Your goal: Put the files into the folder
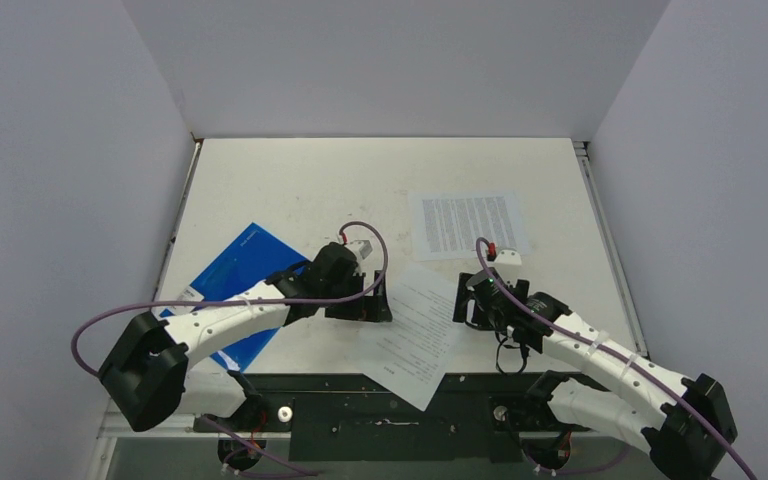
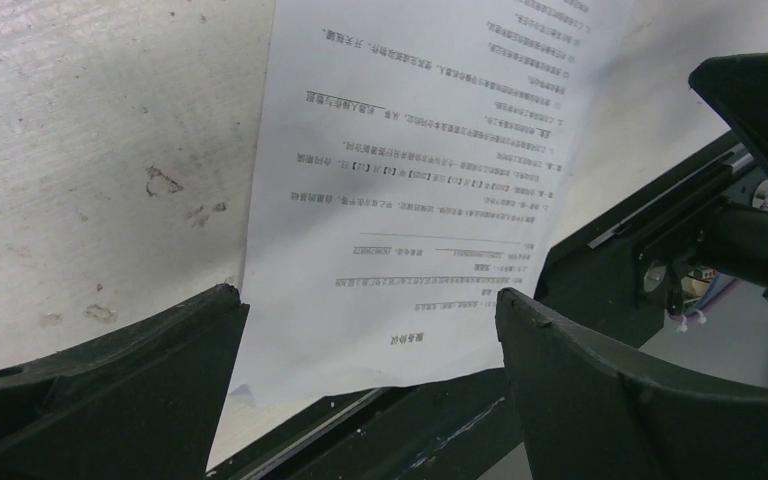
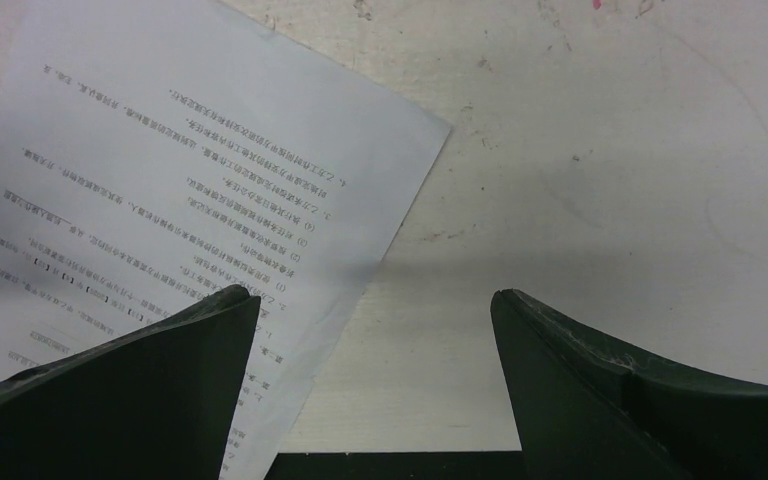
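Note:
Two white files printed with black text lie on the table. One file (image 1: 412, 332) lies slanted at the front middle, its near corner hanging past the table's front edge over the black rail. The other file (image 1: 469, 225) lies flat further back on the right. The blue folder (image 1: 230, 277) lies closed at the front left, partly under the left arm. My left gripper (image 1: 372, 298) stands open at the slanted file's (image 2: 410, 200) left edge, holding nothing. My right gripper (image 1: 466, 300) is open at that file's (image 3: 160, 200) right edge, one fingertip (image 3: 230, 310) over the paper.
A black rail (image 1: 380, 400) runs along the table's front edge beneath the overhanging sheet. Grey walls enclose the table (image 1: 290, 190) on three sides. Purple cables loop from both arms.

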Controlling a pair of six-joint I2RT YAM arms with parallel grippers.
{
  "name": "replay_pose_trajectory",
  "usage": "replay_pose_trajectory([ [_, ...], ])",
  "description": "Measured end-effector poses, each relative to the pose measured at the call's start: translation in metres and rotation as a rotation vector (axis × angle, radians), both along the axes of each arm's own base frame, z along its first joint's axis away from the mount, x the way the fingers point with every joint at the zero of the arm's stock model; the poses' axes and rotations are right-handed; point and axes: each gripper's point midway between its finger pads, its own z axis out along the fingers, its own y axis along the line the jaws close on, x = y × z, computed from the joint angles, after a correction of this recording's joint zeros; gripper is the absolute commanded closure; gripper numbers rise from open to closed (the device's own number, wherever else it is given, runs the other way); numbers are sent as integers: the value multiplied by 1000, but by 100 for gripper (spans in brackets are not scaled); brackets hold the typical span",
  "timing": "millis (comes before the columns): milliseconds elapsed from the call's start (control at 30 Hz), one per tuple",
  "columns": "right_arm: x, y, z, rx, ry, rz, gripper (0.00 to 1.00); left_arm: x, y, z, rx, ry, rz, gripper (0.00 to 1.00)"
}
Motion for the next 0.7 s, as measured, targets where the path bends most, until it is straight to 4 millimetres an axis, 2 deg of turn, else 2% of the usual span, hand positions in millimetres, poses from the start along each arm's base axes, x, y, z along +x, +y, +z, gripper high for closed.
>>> replay_pose_trajectory([
  [167, -5, 4, -19, 52, 49, -4, 10, 3, -5, -24, 32, 40, 12, 4],
  [433, -11, 9, -34, 101, 79, -8, 10, 6, -10, -53, 74, 80, 17, 4],
  [700, -9, 8, -25, 142, 46, -44, 10, 26, -34, -52, 44, 60, 11, 4],
])
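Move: The near file, a loose sheet lying askew and poking over the table's front edge, has its middle roughly level with the left hand, about 8 cm to its right and 8 cm below. The far file lies some 27 cm ahead and 22 cm right of that hand, the blue folder about 36 cm left and 6 cm ahead. From the right hand, the near file's middle is about 14 cm left, level fore and aft, 7 cm down; the far file is some 30 cm straight ahead. The left hand, open throughout, sinks about 5 cm to just above the near file's left part, then stops dropping and slides nearly level to the right and forward, some 3 cm each way, in over the sheet towards the right hand. The right hand, also wide open, sinks about 3 cm by the sheet's right edge while easing a centimetre back and slightly left, rolls its left side up by under 10 degrees, and rises again by a centimetre at the end; whether a fingertip touches the paper can't be seen. ##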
